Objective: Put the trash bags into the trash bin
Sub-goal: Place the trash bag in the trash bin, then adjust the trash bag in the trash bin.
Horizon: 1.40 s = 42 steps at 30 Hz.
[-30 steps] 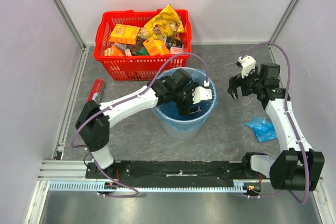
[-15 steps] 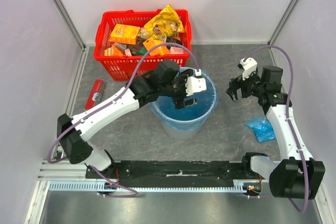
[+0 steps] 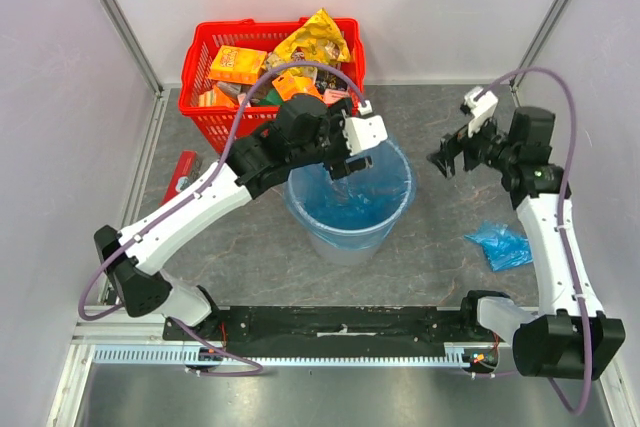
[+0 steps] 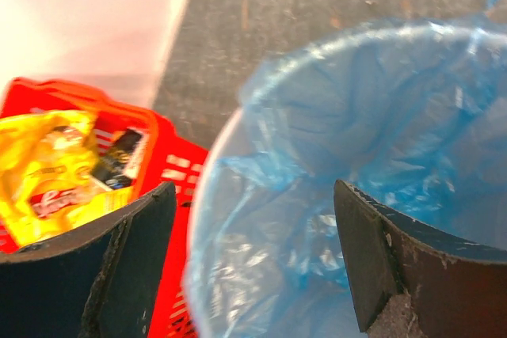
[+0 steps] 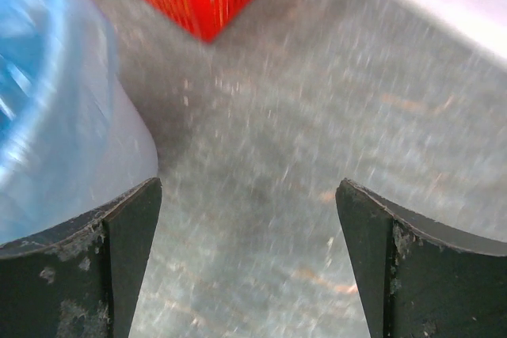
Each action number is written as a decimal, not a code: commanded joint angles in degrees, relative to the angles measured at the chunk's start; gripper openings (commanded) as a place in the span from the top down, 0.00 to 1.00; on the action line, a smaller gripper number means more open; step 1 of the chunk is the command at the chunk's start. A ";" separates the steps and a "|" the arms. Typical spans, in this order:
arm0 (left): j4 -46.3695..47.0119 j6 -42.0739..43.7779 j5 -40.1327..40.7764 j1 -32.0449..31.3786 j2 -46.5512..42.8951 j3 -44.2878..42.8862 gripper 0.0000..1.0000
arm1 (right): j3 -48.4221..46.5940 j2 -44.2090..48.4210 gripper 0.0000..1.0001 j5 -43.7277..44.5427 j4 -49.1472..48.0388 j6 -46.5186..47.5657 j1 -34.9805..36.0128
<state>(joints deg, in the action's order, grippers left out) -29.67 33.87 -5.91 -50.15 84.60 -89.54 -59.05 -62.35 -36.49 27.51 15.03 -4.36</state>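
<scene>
The light-grey trash bin (image 3: 345,247) stands mid-table, lined with a blue trash bag (image 3: 352,204) that spreads up to its rim. My left gripper (image 3: 347,162) hovers open over the bin's far rim. In the left wrist view its open gripper (image 4: 253,263) frames the bin's rim (image 4: 194,235) and the glossy blue bag (image 4: 380,140), gripping nothing. A second crumpled blue trash bag (image 3: 500,245) lies on the table at the right, beside the right arm. My right gripper (image 3: 447,159) is open and empty to the right of the bin, above bare table (image 5: 261,156), with the bin's wall (image 5: 71,156) at its left.
A red mesh basket (image 3: 270,117) full of snack packs, with a yellow packet (image 3: 318,39) on top, stands just behind the bin. A small red object (image 3: 185,169) lies at the left by the wall rail. Walls close in the left, right and back.
My left gripper rose out of the bin and drew back toward its far rim, staying open. My right gripper shifted up and slightly toward the bin.
</scene>
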 commanded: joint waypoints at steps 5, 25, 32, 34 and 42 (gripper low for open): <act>1.82 -2.40 6.18 5.41 -3.56 -8.10 0.13 | -21.96 -6.02 0.02 -9.65 3.95 1.57 2.85; -3.82 -5.21 0.20 18.42 -14.02 -1.26 0.10 | -36.23 -22.73 0.11 12.31 19.16 20.04 31.77; -3.90 -5.21 -1.20 19.39 -14.20 -0.38 0.10 | -36.66 -24.92 0.45 17.06 18.11 20.83 33.89; -3.90 -5.04 -1.29 19.39 -14.11 -0.46 0.10 | -36.93 -25.10 0.55 17.42 18.02 20.92 34.07; -3.82 -5.04 -2.00 19.65 -13.76 -0.29 0.10 | -37.81 -25.02 0.85 17.50 18.02 20.83 34.33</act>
<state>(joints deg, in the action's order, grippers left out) -34.22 30.72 -6.44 -30.87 71.31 -89.91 -94.19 -87.46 -19.31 45.50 35.90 29.47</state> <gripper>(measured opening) 0.899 0.263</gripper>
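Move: The trash bag's edge over the far side of the trash bin's rim lies about 16 cm to the left of my right hand, 3 cm farther out and 3 cm higher. The bin's middle is some 21 cm to its left, 5 cm nearer and 10 cm below, and the red basket about 39 cm left and 18 cm ahead, 12 cm lower. From my left hand that edge is some 6 cm ahead, 3 cm right and 5 cm below. I lift my right hand about 13 cm, swing it left over the rim and sink again to the bag's far edge, turning some 30 degrees counter-clockwise and dipping its left side; there my open fingers close on the film. Meanwhile my left hand, fingers staying wide, rises forward and then sweeps left, clear of the bin opening towards the basket. ##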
